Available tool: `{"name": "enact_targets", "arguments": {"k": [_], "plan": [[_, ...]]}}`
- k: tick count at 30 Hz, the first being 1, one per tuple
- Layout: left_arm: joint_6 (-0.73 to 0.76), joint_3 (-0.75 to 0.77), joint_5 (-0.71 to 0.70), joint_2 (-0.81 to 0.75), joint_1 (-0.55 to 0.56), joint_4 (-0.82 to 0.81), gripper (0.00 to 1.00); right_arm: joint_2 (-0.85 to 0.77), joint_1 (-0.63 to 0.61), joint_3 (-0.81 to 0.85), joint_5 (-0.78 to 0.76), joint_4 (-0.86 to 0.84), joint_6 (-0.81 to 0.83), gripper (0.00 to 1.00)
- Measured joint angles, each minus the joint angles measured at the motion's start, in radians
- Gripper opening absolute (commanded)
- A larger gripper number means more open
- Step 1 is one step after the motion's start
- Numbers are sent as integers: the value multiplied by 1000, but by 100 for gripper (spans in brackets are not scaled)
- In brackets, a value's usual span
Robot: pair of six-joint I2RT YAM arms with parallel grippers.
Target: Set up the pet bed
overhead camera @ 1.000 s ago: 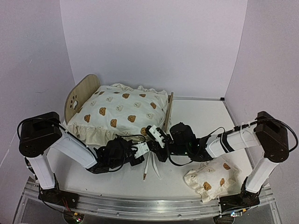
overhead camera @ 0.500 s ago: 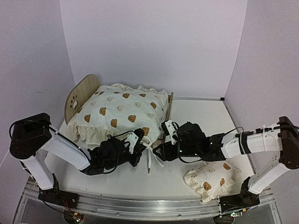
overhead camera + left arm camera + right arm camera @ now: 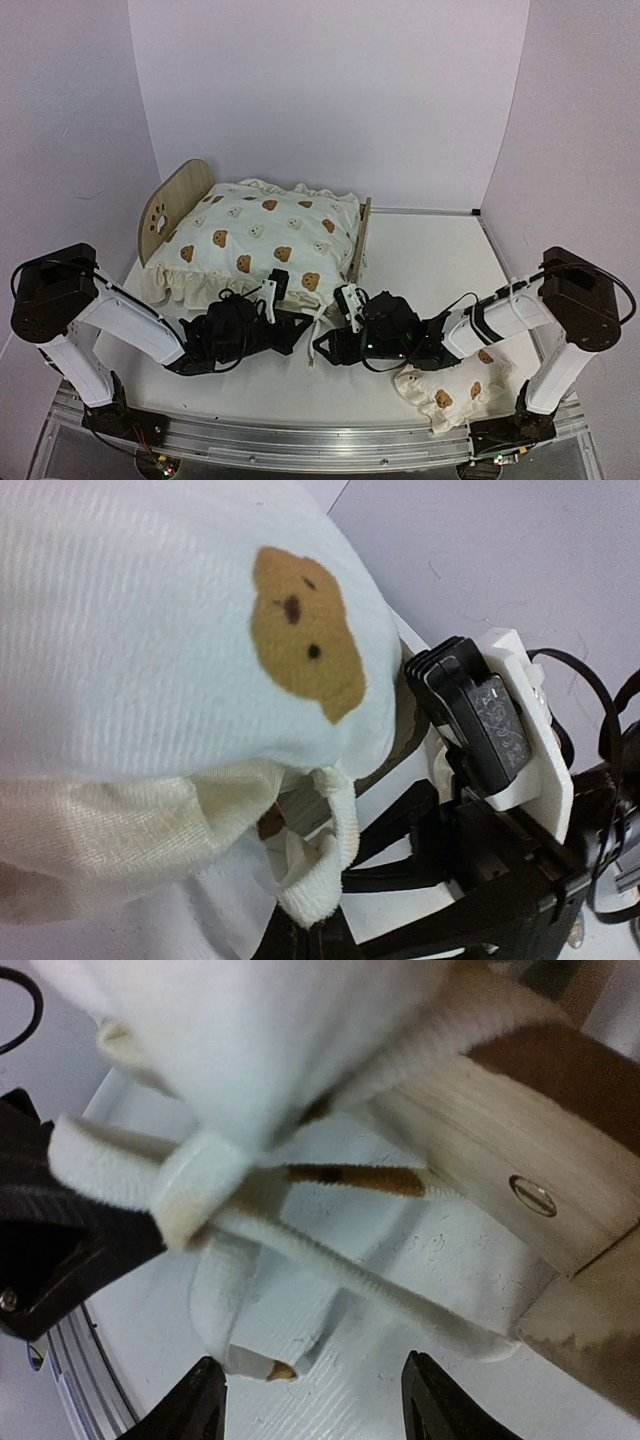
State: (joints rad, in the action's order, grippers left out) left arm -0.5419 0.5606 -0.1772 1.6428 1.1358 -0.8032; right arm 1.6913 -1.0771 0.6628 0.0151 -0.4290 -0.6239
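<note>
The pet bed stands at the back left, with its rounded headboard (image 3: 172, 205) and low footboard (image 3: 360, 238). A cream bear-print cushion (image 3: 255, 238) lies on it, hiding the base. Its ties (image 3: 318, 335) hang off the near right corner onto the table. My left gripper (image 3: 303, 326) is shut on one tie (image 3: 322, 865) just under the cushion corner (image 3: 150, 630). My right gripper (image 3: 323, 347) is low in front of the footboard leg (image 3: 500, 1160). It stands open (image 3: 320, 1405) over loose tie strips (image 3: 330, 1260) and grips nothing.
A small bear-print pillow (image 3: 450, 385) lies near the front right, beside the right arm's base. White walls close in the table at the back and sides. The two wrists sit close together at the bed's near corner.
My right gripper has opened and dropped to the table in front of the footboard. The left gripper stays shut and has shifted slightly at the cushion corner.
</note>
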Motion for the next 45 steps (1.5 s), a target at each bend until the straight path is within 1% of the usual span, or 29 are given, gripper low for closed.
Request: {"name": "enact_targets", "arguments": {"k": [3, 8, 11, 13, 15, 16, 18, 19, 23, 26, 28, 30, 31, 33, 34, 35, 38, 40, 42, 43, 44, 45], "plan": [[-109, -2, 22, 0, -4, 0, 0, 44, -6, -8, -32, -110, -23, 53], [-220, -2, 51, 12, -7, -8, 0, 63, -27, -59, -65, -295, -52, 63], [-260, -2, 64, 26, -10, -9, 0, 63, -50, -89, -75, -324, -60, 62], [-283, -2, 72, 31, -9, -9, 0, 63, -60, -89, -73, -329, -59, 56], [-304, -2, 78, 31, -9, -10, 0, 68, -63, -80, -84, -333, -60, 44], [-318, -2, 79, 31, -9, -10, 0, 78, -63, -71, -99, -337, -66, 35], [-354, -10, 77, 28, -9, -15, 0, 91, -63, -66, -135, -351, -63, 7], [-378, -20, 75, 23, -9, -19, 0, 93, -63, -67, -158, -357, -66, 0], [-578, -116, 34, -11, -9, -63, 0, 81, -63, -95, -267, -385, -84, 0], [-748, -194, 5, -6, -9, -134, 0, 40, -63, -143, -325, -374, -102, 0], [-864, -227, -2, 32, -9, -216, 0, 14, -63, -156, -344, -361, -104, 0], [-939, -228, 3, 83, -9, -279, 0, 0, -63, -155, -347, -357, -97, 0], [-972, -228, 9, 113, -8, -320, 3, -5, -63, -154, -344, -352, -91, 0], [-969, -228, 24, 146, -4, -373, 11, -10, -63, -150, -339, -343, -77, 0], [-938, -228, 31, 150, 2, -389, 16, -10, -63, -148, -335, -338, -70, 0], [-896, -228, 36, 146, 12, -404, 22, -10, -63, -147, -331, -336, -64, 0], [-749, -229, 47, 100, 40, -407, 44, -10, -63, -146, -314, -330, -49, 0], [-636, -229, 72, 50, 53, -402, 50, -10, -63, -145, -306, -329, -41, 0], [-510, -224, 96, -7, 55, -365, 50, -10, -63, -140, -291, -324, -31, 0], [-444, -212, 103, -38, 55, -314, 49, -10, -63, -138, -286, -322, -26, 0], [-393, -199, 105, -60, 54, -267, 45, -10, -63, -135, -280, -319, -22, 0], [-319, -172, 104, -88, 53, -187, 39, -10, -63, -132, -274, -315, -18, 0]]}}
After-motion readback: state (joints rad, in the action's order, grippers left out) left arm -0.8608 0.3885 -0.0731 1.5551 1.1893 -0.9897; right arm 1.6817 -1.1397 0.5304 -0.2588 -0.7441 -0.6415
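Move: The right hand's open fingers are just under the strap tail, which lies about 1 cm ahead, 2 cm left and 2 cm above. From that hand the footboard end is some 6 cm ahead, 3 cm right and 3 cm up; the cover corner is about 6 cm ahead, 1 cm left and 6 cm up. The left hand already grips a strap loop; the tail is roughly 2 cm back, 1 cm right and 4 cm below it. The right fingers close on the hanging strap after a short shuffle up and forward, then draw it about 3.5 cm to the right, below the cover corner, and keep hold. The left hand, still pinching its loop, twists and pulls left and down some 5 cm the other way, then opens about halfway, lets go and backs off upward, partly untwisting. ##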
